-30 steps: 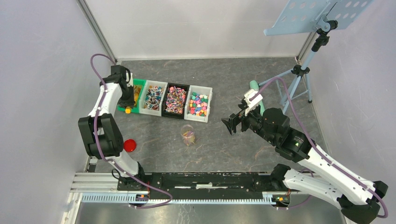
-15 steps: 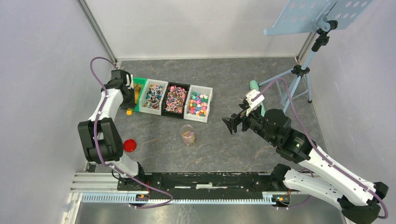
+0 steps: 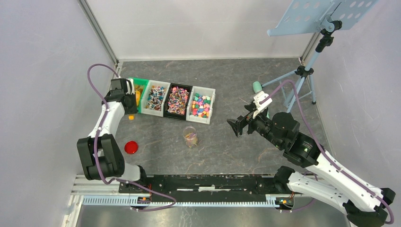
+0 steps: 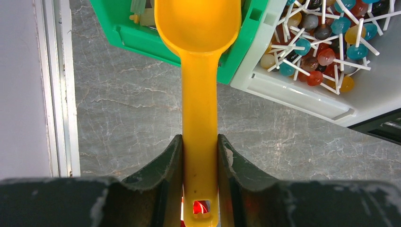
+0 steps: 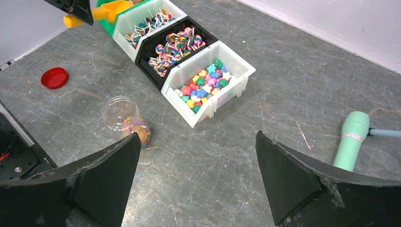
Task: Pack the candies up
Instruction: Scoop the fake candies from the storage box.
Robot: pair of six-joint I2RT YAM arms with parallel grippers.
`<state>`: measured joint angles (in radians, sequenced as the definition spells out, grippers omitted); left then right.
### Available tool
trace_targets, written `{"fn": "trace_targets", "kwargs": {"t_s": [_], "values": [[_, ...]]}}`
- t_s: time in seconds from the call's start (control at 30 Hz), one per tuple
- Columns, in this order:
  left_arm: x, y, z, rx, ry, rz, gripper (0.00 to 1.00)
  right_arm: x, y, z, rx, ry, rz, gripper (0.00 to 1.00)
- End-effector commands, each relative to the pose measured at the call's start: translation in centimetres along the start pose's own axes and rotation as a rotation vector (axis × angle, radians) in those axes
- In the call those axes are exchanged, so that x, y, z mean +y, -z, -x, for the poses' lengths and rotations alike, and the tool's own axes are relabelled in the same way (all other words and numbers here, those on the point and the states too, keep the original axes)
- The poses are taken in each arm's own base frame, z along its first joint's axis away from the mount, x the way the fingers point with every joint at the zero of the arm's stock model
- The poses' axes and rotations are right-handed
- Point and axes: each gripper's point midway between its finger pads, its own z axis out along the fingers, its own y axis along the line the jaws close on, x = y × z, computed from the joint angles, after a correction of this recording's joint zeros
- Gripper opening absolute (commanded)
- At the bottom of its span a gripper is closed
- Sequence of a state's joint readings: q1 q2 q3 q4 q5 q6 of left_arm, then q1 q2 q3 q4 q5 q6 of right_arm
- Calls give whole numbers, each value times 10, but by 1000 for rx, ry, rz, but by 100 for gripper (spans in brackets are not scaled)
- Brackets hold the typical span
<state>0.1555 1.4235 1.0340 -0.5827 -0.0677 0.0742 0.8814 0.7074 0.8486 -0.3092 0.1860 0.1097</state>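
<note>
The candies (image 3: 201, 105) are small multicoloured sweets filling the rightmost white bin (image 5: 222, 97); a few more lie in the clear open jar (image 3: 190, 136) in front of the bins. My left gripper (image 4: 200, 142) is shut on the handle of the orange scoop (image 4: 199, 94), whose bowl hangs over the near corner of the green bin (image 4: 142, 37). No sweets show on the side of the bowl that I see. My right gripper (image 5: 197, 137) hovers wide open above bare table, right of the jar (image 5: 125, 116) and holding nothing.
Between the green bin and the candies stand a white bin of ball lollipops (image 3: 155, 98) and a black bin of swirl lollipops (image 3: 178, 100). A red lid (image 3: 131, 147) lies front left. A teal microphone (image 5: 351, 146) and a music stand's tripod (image 3: 302, 78) sit far right.
My left arm has moved only slightly toward the near side with the scoop, and its bowl is still at the green bin's near corner. My right arm drifted slightly right, still open.
</note>
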Motion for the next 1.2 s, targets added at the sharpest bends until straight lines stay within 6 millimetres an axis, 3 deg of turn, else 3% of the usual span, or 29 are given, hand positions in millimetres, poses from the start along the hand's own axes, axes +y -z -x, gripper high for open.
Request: {"fn": "trace_targets", "kwargs": {"t_s": [0.0,0.4,0.83,1.17], "values": [[-9,2,1,-77,60,-32,2,-3,4,11,-41,-7,-12,98],[-17,5,-3,-189,136,-62,2,-5,9,7,-41,-30,-26,98],[-14,52,15,-409,147,-63,2,-13,20,8,-57,-33,-57,98],[-27,95,21,-498,128,-153,2,-7,18,1,-45,-46,-26,98]]}}
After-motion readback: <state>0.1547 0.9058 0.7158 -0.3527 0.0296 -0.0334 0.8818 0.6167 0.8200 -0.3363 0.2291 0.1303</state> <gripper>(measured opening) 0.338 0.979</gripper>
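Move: The scoop, held in the left hand, has its bowl in the green box, whose middle lies about 7 cm ahead of this hand, 1 cm right and 6 cm below. The white lollipop box stands 6 cm ahead and 10 cm right, the jar some 12 cm back and 26 cm right, and the red lid roughly 16 cm back and 1 cm left. From the right hand, the green box is about 14 cm ahead, 44 cm left and 25 cm down. Keep the left gripper shut on the scoop's handle and sink it about 1 cm while easing slightly back, tilting the bowl up in the green box. Then lift about 7 cm from that low point, drawing back and to the right and tipping the fingers up to some 26 degrees in all, so the scoop comes up out of the box. ##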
